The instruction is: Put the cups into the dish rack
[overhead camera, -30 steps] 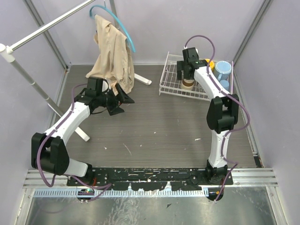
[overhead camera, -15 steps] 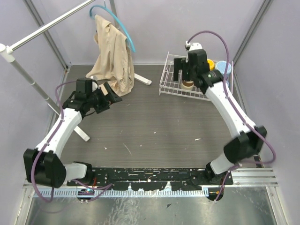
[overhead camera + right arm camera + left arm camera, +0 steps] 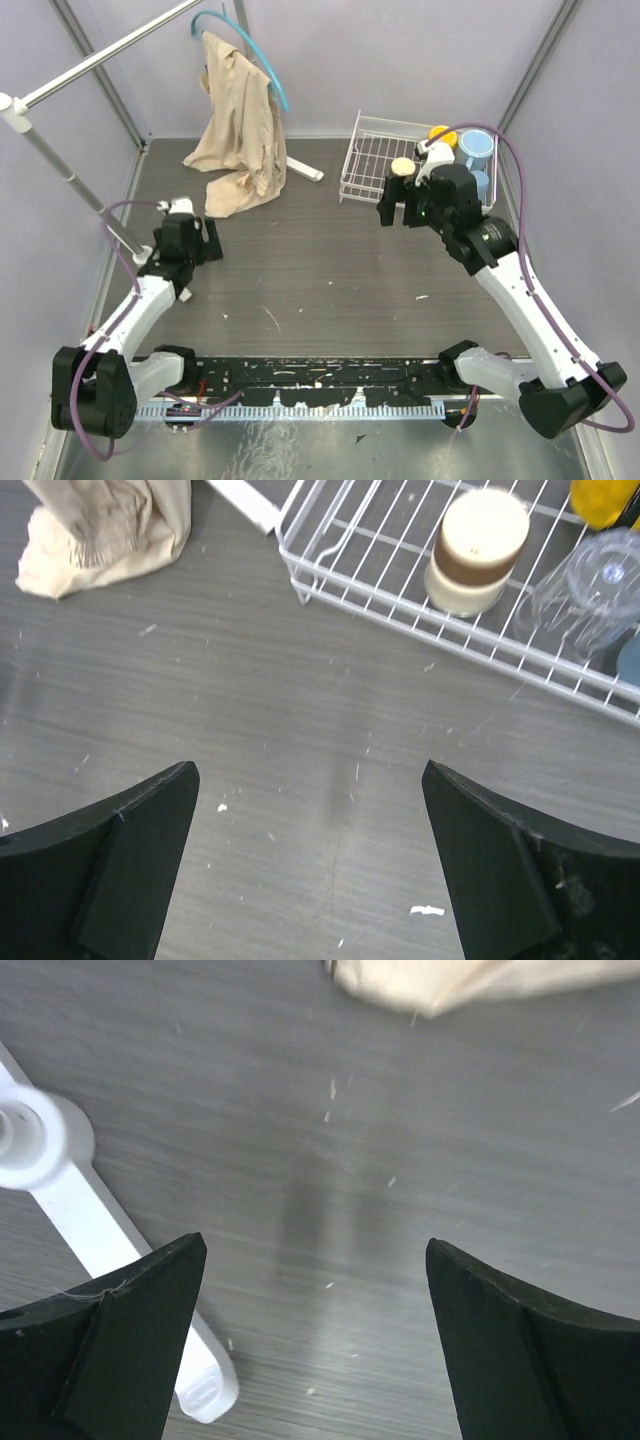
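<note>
The white wire dish rack stands at the back right. In it are a cream-and-brown cup set upside down, a clear glass cup, a yellow-orange mug, a light blue mug and a small light blue tumbler. My right gripper hovers open over the floor just in front of the rack, with nothing between its fingers. My left gripper is open and empty at the left, above bare floor beside the stand's foot.
A white pole clothes stand crosses the left side, and its foot lies by my left finger. A beige cloth hangs from a blue hanger and drapes onto the floor at the back. Purple walls close in the sides.
My right arm has drawn back from over the rack to the floor in front of it. My left arm has pulled away from the cloth toward the near left. Both grippers stayed open.
</note>
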Tool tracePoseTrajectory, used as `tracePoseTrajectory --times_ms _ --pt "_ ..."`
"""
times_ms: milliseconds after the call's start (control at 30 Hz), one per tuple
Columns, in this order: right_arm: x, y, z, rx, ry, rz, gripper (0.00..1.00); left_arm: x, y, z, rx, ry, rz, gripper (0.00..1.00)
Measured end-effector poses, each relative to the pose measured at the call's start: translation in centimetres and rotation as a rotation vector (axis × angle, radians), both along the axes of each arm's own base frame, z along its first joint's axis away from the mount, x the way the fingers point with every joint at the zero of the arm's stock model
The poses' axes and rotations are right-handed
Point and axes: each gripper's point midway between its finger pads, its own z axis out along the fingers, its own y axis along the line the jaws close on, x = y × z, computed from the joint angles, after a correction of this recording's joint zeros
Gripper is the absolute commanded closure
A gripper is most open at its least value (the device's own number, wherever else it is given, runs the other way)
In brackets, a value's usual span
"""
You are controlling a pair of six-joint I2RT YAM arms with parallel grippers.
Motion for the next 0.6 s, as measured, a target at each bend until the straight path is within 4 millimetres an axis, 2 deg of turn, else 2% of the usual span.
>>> tracePoseTrajectory --times_ms 67,133,200,300,400,533,600 --pt "-1.1 -0.2 -1.2 0.009 0.024 0.004 0.00 -1.2 0.4 -4.1 0.066 0.052 -0.053 0.02" --pt "-1.8 -0.4 -2.1 0.010 0.044 0.003 0.00 -1.6 0.6 -6.4 0.104 0.061 -0.083 0.02" --pt "-2.3 -0.6 -2.9 0.006 0.060 0.000 0.00 -1.3 0.8 -7.5 0.130 0.041 -0.097 0.02" --pt "-2.8 -0.9 -4.4 -0.002 0.089 -0.004 0.00 0.1 0.9 -8.2 0.156 -0.024 -0.113 0.02" --pt "-3.1 -1.0 -6.6 -0.013 0.120 -0.011 0.00 2.2 0.6 -7.9 0.182 -0.116 -0.146 0.02" --pt "-2.9 -1.6 -10.3 -0.055 0.147 -0.033 0.00 4.3 0.4 -7.3 0.185 -0.239 -0.158 0.02" --pt "-2.8 -2.0 -11.8 -0.083 0.145 -0.040 0.00 4.6 0.3 -7.7 0.186 -0.271 -0.169 0.02"
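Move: All the cups are already in the dish rack and both hands are empty. From the right hand the brown-banded cup stands about 21 cm ahead, 5 cm to its right and 18 cm lower. The clear glass is some 10 cm right of that cup and slightly nearer; the yellow cup is 10 cm right and 8 cm beyond it. From the left hand the brown-banded cup is roughly 20 cm ahead, 49 cm right and a little below. Touching nothing, the right hand sinks about 12 cm over the bare table on the near side of the rack, first easing back some 3 cm, its open fingers tipping slightly down. The left hand, also open, drops about 8 cm, most of it at once, then reaches forward some 5 cm as its fingers tilt up and turn a little clockwise. ##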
